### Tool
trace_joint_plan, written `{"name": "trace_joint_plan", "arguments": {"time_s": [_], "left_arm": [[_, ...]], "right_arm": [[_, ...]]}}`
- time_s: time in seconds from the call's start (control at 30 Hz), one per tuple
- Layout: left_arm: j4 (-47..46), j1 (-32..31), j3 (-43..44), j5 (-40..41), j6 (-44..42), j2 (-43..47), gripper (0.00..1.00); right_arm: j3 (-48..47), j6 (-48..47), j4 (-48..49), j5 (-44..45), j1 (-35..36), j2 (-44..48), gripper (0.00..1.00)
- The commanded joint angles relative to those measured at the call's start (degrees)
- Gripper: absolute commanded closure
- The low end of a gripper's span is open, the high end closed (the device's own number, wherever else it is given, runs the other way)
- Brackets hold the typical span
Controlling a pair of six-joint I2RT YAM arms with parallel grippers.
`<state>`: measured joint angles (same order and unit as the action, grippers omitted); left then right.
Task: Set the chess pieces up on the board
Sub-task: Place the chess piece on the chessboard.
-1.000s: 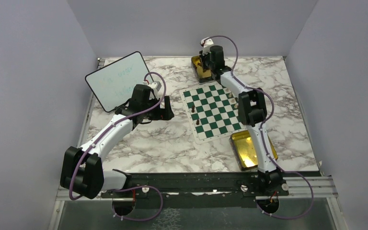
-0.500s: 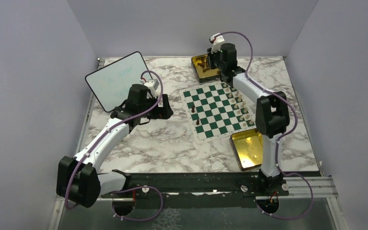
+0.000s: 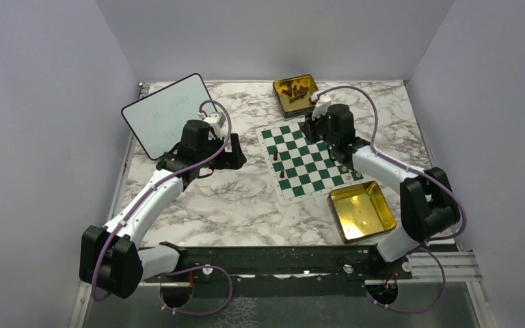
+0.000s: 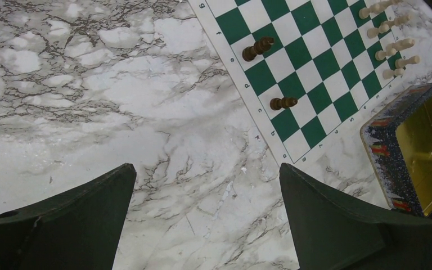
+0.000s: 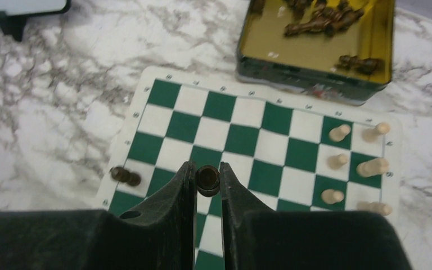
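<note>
The green and white board (image 3: 301, 171) lies right of centre. In the right wrist view my right gripper (image 5: 207, 171) is shut on a dark brown chess piece (image 5: 207, 181), held above the board (image 5: 270, 146) near its left side; from above, this gripper (image 3: 312, 131) hangs over the board's far part. Two dark pieces (image 4: 257, 48) (image 4: 283, 103) stand along the board's left edge. Cream pieces (image 5: 337, 163) line its right edge. My left gripper (image 4: 205, 169) is open over bare marble, left of the board (image 4: 315, 73).
A gold tin (image 3: 295, 92) holding several dark pieces sits behind the board. An empty gold tin (image 3: 362, 210) lies at the board's near right corner. A whiteboard (image 3: 167, 113) stands at the far left, behind the left arm.
My right arm has swung back from the far tin to above the board, carrying the dark piece. The left arm has barely moved.
</note>
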<state>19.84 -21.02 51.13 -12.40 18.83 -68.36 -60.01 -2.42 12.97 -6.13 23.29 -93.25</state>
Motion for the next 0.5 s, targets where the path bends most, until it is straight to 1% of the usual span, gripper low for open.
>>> {"name": "trace_joint_plan", "arguments": {"time_s": [0.0,0.2,0.27,0.47], "left_arm": [[-0.1,0.0,-0.1,0.6,-0.1,1.4,0.01],[0.0,0.0,-0.3,1.6,-0.3,1.5,0.01],[0.1,0.0,-0.3,2.0,-0.3,1.5,0.01],[0.6,0.0,-0.2,3.9,-0.5,1.5,0.01]], "right_arm": [[7.4,-0.2,3.5,0.5,5.5,7.0,0.89],[14.7,-1.1,2.6,4.6,15.5,12.9,0.89],[17.5,-1.2,3.1,7.3,18.1,15.2,0.90],[27.3,4.7,6.9,10.5,21.8,20.4,0.90]]}}
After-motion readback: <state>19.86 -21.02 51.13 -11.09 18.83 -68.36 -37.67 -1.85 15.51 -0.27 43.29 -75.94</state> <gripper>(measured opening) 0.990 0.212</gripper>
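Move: The right hand, already pinching a dark chess piece, is bound for the free edge square at the board's near-left end, about 15 cm back, 5 cm left and 12 cm below. The near dark piece stands roughly 11 cm back and 6 cm left of the hand, the far dark piece some 4 cm back and 8 cm left, both about 10 cm below. From the left hand that square lies around 16 cm right, 2 cm back and 12 cm down. Still pinching the dark chess piece, the right hand sweeps back over the board by about 15 cm and some 6 cm to its left, heading for the edge square just nearer than the near dark piece. It sinks about 4 cm on the way and swings some 15 degrees counter-clockwise, the grip unchanged, slowing towards the end. ##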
